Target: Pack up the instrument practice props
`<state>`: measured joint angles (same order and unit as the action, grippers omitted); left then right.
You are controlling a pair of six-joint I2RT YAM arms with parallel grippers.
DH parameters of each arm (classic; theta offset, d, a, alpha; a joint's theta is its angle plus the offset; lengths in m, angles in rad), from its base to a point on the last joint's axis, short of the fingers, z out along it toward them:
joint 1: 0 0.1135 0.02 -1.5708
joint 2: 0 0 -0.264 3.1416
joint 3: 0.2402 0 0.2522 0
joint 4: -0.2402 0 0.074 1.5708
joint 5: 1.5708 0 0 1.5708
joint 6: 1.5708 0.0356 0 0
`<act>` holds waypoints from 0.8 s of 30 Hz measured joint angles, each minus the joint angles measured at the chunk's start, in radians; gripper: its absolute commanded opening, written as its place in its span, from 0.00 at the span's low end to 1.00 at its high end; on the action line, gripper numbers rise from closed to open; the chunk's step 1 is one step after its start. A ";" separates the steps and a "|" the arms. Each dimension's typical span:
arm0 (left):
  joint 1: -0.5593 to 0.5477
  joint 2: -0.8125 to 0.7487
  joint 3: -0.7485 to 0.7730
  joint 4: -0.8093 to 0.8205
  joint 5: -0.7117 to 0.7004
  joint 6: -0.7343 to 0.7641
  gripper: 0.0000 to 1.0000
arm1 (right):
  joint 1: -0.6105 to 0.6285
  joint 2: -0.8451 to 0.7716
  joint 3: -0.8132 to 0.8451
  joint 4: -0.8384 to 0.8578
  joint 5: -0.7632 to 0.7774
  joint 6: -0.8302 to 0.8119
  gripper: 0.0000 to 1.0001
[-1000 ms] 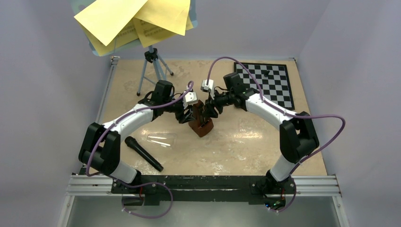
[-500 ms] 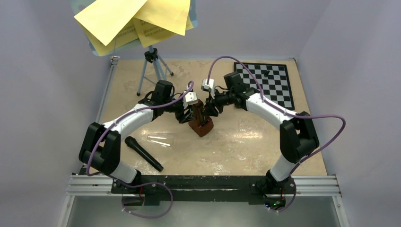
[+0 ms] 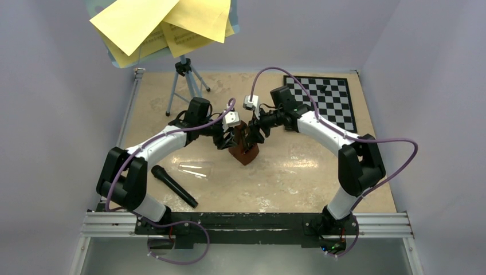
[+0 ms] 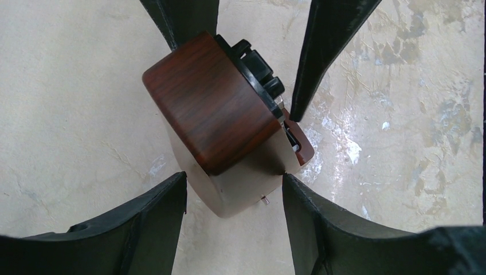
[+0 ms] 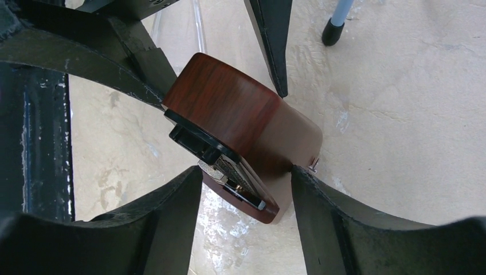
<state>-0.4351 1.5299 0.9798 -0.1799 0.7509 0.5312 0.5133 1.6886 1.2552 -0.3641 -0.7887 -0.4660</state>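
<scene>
The brown metronome point(image 3: 244, 150) stands mid-table, with both grippers meeting over it. My left gripper point(image 3: 231, 138) is part open at its sides; in the left wrist view the metronome point(image 4: 218, 109) fills the gap at my left gripper point(image 4: 234, 179), and both tips touch it. From the other side my right gripper point(image 3: 253, 133) straddles it, open. In the right wrist view the metronome point(image 5: 229, 112) sits between the tips of my right gripper point(image 5: 246, 171), its black front face toward the left finger. The light-blue music stand point(image 3: 184, 80) rises at the back left, with yellow sheet-music pages point(image 3: 155, 20) on its tray.
A black microphone point(image 3: 173, 185) lies near the left arm's base, beside a clear plastic piece point(image 3: 196, 169). The chessboard point(image 3: 324, 100) lies at the back right. One foot of the stand point(image 5: 332, 32) shows in the right wrist view. Grey walls enclose the table.
My right gripper's jaws have spread a little around the metronome. The left gripper, both arms and the metronome stay where they were.
</scene>
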 measured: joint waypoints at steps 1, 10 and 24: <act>0.000 0.000 0.000 0.000 0.000 0.000 0.66 | 0.000 0.005 0.007 -0.008 -0.004 -0.002 0.66; 0.000 0.003 0.005 -0.004 -0.015 0.003 0.81 | 0.003 0.006 0.013 -0.035 -0.018 -0.005 0.99; 0.211 -0.245 0.068 -0.471 -0.003 0.336 0.96 | -0.140 -0.285 -0.025 -0.068 0.011 0.023 0.99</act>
<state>-0.2237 1.2846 1.0473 -0.6510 0.7483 0.8677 0.3737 1.4033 1.2304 -0.4316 -0.7780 -0.4435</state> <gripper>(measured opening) 0.980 0.986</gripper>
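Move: The metronome stands between the two open-fingered hands, roughly level with both front to back: its middle is about 6 cm to the left hand's right and 2 cm lower, and about 4 cm to the right hand's left and 4 cm lower. From the left hand the clear cover lies 12 cm left, 6 cm back and 10 cm down; the near tripod foot is 10 cm ahead, 5 cm left and 11 cm down. Both hands open wide, leaving the metronome: left goes about 9 cm leftward, rising; right goes up and rightward. ##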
